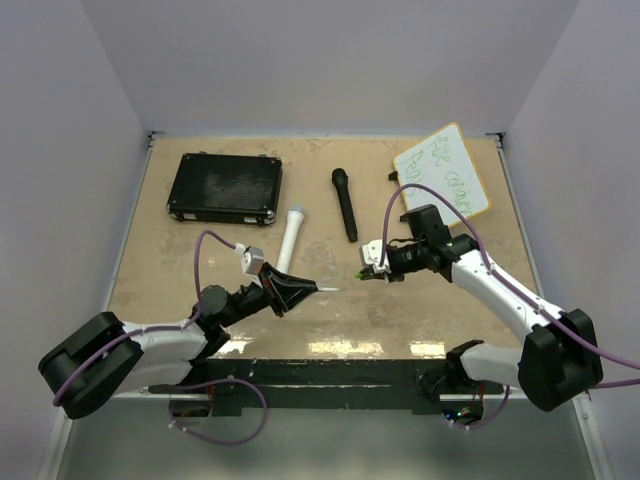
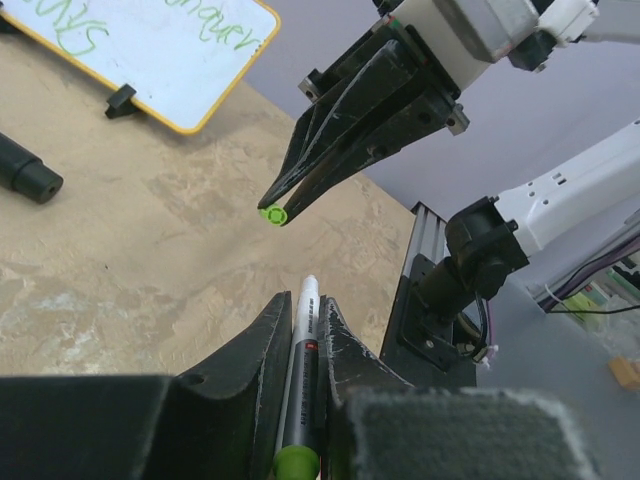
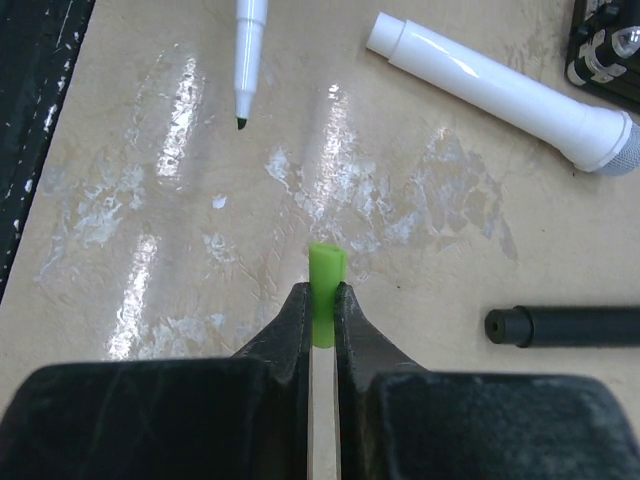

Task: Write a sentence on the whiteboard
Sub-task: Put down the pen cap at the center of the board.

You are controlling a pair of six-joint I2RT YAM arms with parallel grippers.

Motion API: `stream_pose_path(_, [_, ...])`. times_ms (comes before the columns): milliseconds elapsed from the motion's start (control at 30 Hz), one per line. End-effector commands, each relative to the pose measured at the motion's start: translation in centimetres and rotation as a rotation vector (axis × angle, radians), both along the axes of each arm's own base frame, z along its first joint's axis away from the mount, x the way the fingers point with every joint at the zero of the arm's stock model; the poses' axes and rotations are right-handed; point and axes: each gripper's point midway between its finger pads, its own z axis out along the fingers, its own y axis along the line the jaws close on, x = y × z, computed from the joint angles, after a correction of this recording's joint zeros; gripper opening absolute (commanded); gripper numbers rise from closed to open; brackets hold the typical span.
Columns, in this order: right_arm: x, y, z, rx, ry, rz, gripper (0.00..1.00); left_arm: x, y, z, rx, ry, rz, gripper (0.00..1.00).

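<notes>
The whiteboard (image 1: pixel 443 170) lies tilted at the far right of the table, and its yellow-rimmed corner (image 2: pixel 150 60) also shows in the left wrist view. The sentence (image 1: pixel 447 165) is thin green handwriting across it. My left gripper (image 1: pixel 300 288) (image 2: pixel 303 305) is shut on a grey-and-white marker (image 2: pixel 308 325). The marker's bare tip (image 3: pixel 243 122) points right, toward the other arm. My right gripper (image 1: pixel 366 270) (image 3: pixel 320 292) is shut on the marker's green cap (image 3: pixel 327 275) (image 2: pixel 272 214). The cap hangs a short way from the marker tip, above the table's middle.
A black case (image 1: pixel 224 187) lies at the back left. A white microphone (image 1: pixel 292 238) (image 3: pixel 500 90) and a black microphone (image 1: pixel 345 203) (image 3: pixel 570 327) lie between the case and the whiteboard. The black mounting rail (image 1: pixel 330 380) runs along the near edge.
</notes>
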Motion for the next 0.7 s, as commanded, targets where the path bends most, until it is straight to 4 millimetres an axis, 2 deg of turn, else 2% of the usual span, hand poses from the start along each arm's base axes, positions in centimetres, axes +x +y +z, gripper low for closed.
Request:
stream_pose_path(0, [-1.2,0.5,0.8,0.049,-0.017,0.085,0.00,-0.3,-0.8,3.4,-0.101,-0.082,-0.056,0.00])
stream_pose_path(200, [-1.6,0.5,0.6,0.053,-0.008,0.099,0.00,0.2,-1.3,4.1,-0.125,-0.090,-0.058,0.00])
stream_pose_path(233, [-0.8,0.8,0.9,0.063,-0.026,0.077,0.00,0.2,-1.4,4.0,-0.122,-0.091,-0.059,0.00])
stream_pose_path(267, [-0.4,0.8,0.8,0.063,0.051,0.002,0.00,0.3,-1.4,4.2,-0.122,-0.095,-0.058,0.00])
stream_pose_path(300, [1.1,0.5,0.3,0.028,0.055,-0.084,0.00,0.4,-1.4,4.2,-0.121,-0.097,-0.054,0.00])
stream_pose_path(333, [3.0,0.6,0.6,0.033,0.033,-0.158,0.00,0.5,-1.5,3.8,-0.106,-0.087,-0.048,0.00])
stream_pose_path(367, [4.1,0.2,-0.6,-0.006,0.108,-0.262,0.00,0.5,-1.3,3.9,-0.100,-0.100,-0.040,0.00])
stream_pose_path(400, [5.9,-0.9,-1.7,-0.075,0.100,-0.374,0.00,0.8,-1.1,3.7,-0.090,-0.098,-0.019,0.00])
stream_pose_path(433, [7.2,-1.4,-1.8,-0.109,0.107,-0.440,0.00,1.0,-1.1,2.7,-0.056,-0.072,-0.008,0.00])
stream_pose_path(467, [7.6,-1.9,-3.8,-0.171,0.179,-0.490,0.00,1.0,-0.8,3.0,-0.049,-0.095,0.005,0.00])
stream_pose_path(500, [7.8,-2.2,-4.4,-0.206,0.205,-0.519,0.00,1.2,-0.6,2.9,-0.038,-0.096,0.021,0.00])
stream_pose_path(533, [8.5,-3.2,-4.9,-0.266,0.212,-0.582,0.00,1.3,-0.4,1.9,0.000,-0.073,0.030,0.00])
stream_pose_path(600, [8.6,-4.1,-6.3,-0.323,0.249,-0.638,0.00,1.5,0.1,2.4,0.018,-0.105,0.062,0.00])
stream_pose_path(633, [8.7,-4.8,-6.8,-0.357,0.245,-0.665,0.00,1.6,0.3,1.5,0.056,-0.086,0.074,0.00])
stream_pose_path(667, [8.8,-5.1,-7.0,-0.368,0.246,-0.692,0.00,1.6,0.6,2.1,0.056,-0.116,0.086,0.00])
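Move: The right hand holds the green pen cap; the bare patch of mid-table it is taken to lies about 11 cm ahead, 4 cm right and 13 cm below. From that hand, the black microphone's middle is some 26 cm ahead and 4 cm left, the white microphone's 14 cm ahead and 19 cm left, and the whiteboard's 38 cm ahead and 25 cm right. From the left hand, the patch is roughly 17 cm ahead, 17 cm right and 16 cm below. After easing back barely a centimetre, the right hand turns round and swings forward and down, about 7 cm each way with a slight drift to the right, towards the open table by the black microphone's near end, while its left-pointing fingers swing some 25 degrees clockwise towards forward and dip more steeply, keeping their pinch on the cap. The left hand keeps the uncapped pen gripped, sinking about 2 cm and then rising to a little above its starting height. ##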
